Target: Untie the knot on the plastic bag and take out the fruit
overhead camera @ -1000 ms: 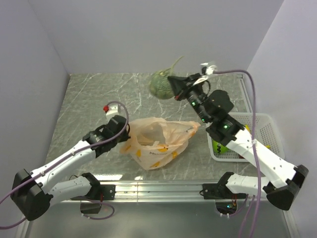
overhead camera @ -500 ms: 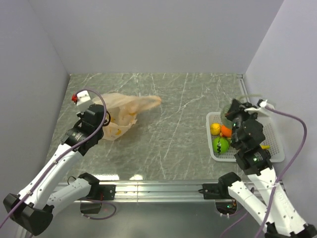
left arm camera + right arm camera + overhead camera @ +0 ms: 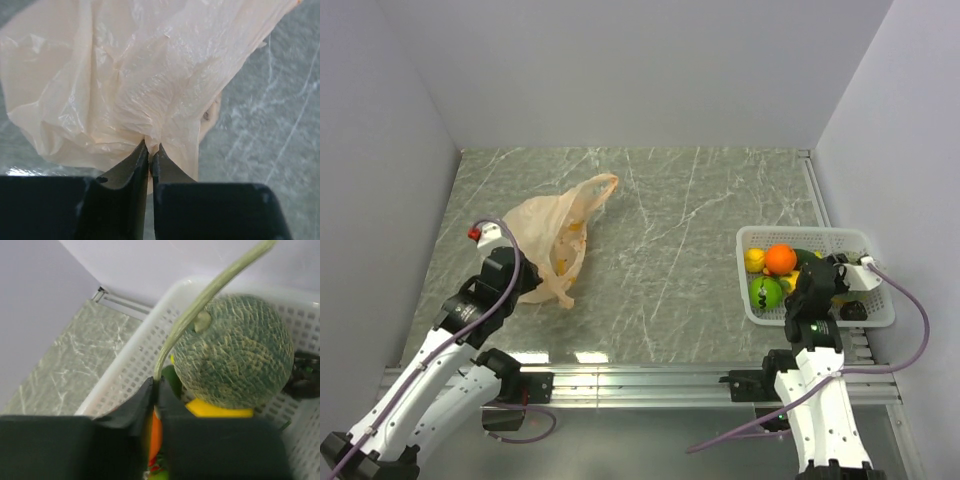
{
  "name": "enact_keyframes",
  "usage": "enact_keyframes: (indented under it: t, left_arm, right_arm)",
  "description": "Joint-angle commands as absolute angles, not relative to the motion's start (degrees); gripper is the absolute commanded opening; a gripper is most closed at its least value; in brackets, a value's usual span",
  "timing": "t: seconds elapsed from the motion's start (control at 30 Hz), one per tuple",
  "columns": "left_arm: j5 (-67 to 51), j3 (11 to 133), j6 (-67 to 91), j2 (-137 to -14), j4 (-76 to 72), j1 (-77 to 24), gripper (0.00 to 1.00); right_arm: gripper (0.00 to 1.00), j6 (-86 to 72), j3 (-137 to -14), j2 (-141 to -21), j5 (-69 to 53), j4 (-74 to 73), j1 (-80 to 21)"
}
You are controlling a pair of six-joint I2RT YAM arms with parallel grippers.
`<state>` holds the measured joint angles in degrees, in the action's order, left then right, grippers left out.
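Note:
The plastic bag (image 3: 556, 232) lies crumpled and slack on the left of the table, one handle loop (image 3: 599, 185) pointing to the far side. My left gripper (image 3: 532, 283) (image 3: 150, 146) is shut on a fold of the bag (image 3: 150, 75) at its near edge. The knot is out of view. My right gripper (image 3: 812, 268) (image 3: 157, 382) is over the white basket (image 3: 800, 232), shut on the pale green stem (image 3: 200, 300) of the netted melon (image 3: 235, 357). Other fruit lies in the basket: an orange (image 3: 781, 258), a lemon (image 3: 755, 260) and a small watermelon (image 3: 766, 292).
The white mesh basket (image 3: 127, 375) stands at the right edge of the marble-patterned table (image 3: 680, 230), next to the right wall. Pale walls close in the left, far and right sides. A metal rail (image 3: 640, 378) runs along the near edge.
The right arm has swung the melon from the far middle into the basket and drawn back. The left arm dragged the bag from the centre to the left, then pulled toward the near edge.

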<state>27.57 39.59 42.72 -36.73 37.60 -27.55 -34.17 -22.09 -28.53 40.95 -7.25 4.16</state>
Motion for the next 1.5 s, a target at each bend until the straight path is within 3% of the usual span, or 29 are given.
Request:
enact_keyframes:
  t: [0.0,0.03,0.07,0.13,0.17,0.2,0.27,0.3,0.7,0.9,1.13,1.47]
  left_arm:
    - [18.02,38.5,46.23,-36.83,37.61,-27.42,0.18]
    - [17.67,39.02,46.32,-36.74,38.05,-27.42,0.22]
    - [17.14,39.46,46.23,-36.04,38.32,-27.42,0.27]
    - [17.4,41.13,45.97,-34.72,39.28,-27.42,0.44]
    - [18.01,41.83,45.71,-33.41,39.46,-27.33,0.52]
    - [18.45,42.44,45.53,-32.79,39.81,-27.33,0.69]
    - [19.24,44.9,45.26,-31.21,40.87,-27.42,0.84]
    - [19.86,45.78,44.65,-30.77,41.22,-27.42,0.98]
    - [30.31,58.96,29.11,-23.21,40.79,-27.42,0.99]
    - [37.17,59.59,24.88,-17.67,38.68,-27.42,0.99]
    - [37.18,56.25,23.47,-9.76,37.88,-27.33,0.99]
    - [37.18,52.29,26.98,-2.9,37.97,-27.33,0.99]
  right_arm:
    - [0.32,-39.2,-22.32,-27.61,39.38,-7.64,5.1]
    - [0.41,-39.03,-22.93,-27.08,39.38,-8.78,5.1]
    - [0.67,-38.33,-23.64,-25.77,39.2,-9.49,5.1]
    - [0.95,-36.75,-27.06,-24.61,38.68,-12.11,5.1]
    - [0.96,-36.65,-28.46,-23.83,38.24,-13.26,5.1]
    - [0.96,-36.56,-31.35,-23.47,37.97,-14.49,5.18]
    - [0.97,-35.95,-34.18,-22.33,36.4,-17.57,5.1]
    - [0.97,-35.95,-36.71,-21.89,35.52,-18.36,5.1]
    - [0.98,-22.69,-53.33,-8.97,15.32,-27.15,5.1]
    - [0.98,-11.7,-53.01,1.91,-1.04,-32.77,3.7]
    - [0.99,-7.72,-48.25,16.51,-0.19,-36.83,3.6]
    - [1.0,-5.01,-45.97,17.14,-3.43,-37.35,3.34]
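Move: The right fingers still pinch the melon's stem over the basket; the melon's middle is about 8 cm to their right, 4 cm ahead and 9 cm below. From this hand the orange is about 10 cm left and 6 ahead, the striped green fruit 13 left and 2 back. The plastic bag, a bit of which the left fingers still hold, has its middle some 10 cm straight ahead of the left hand and 10 below. Open both grippers wide, letting go of the melon's stem and the plastic bag. Lift the right gripper clear over the basket while drawing it back and left, then sink partway again, turning it about 45 degrees counter-clockwise. Bring the left gripper up about 18 cm, back and then left away from the bag, tilting its fingers upward. ##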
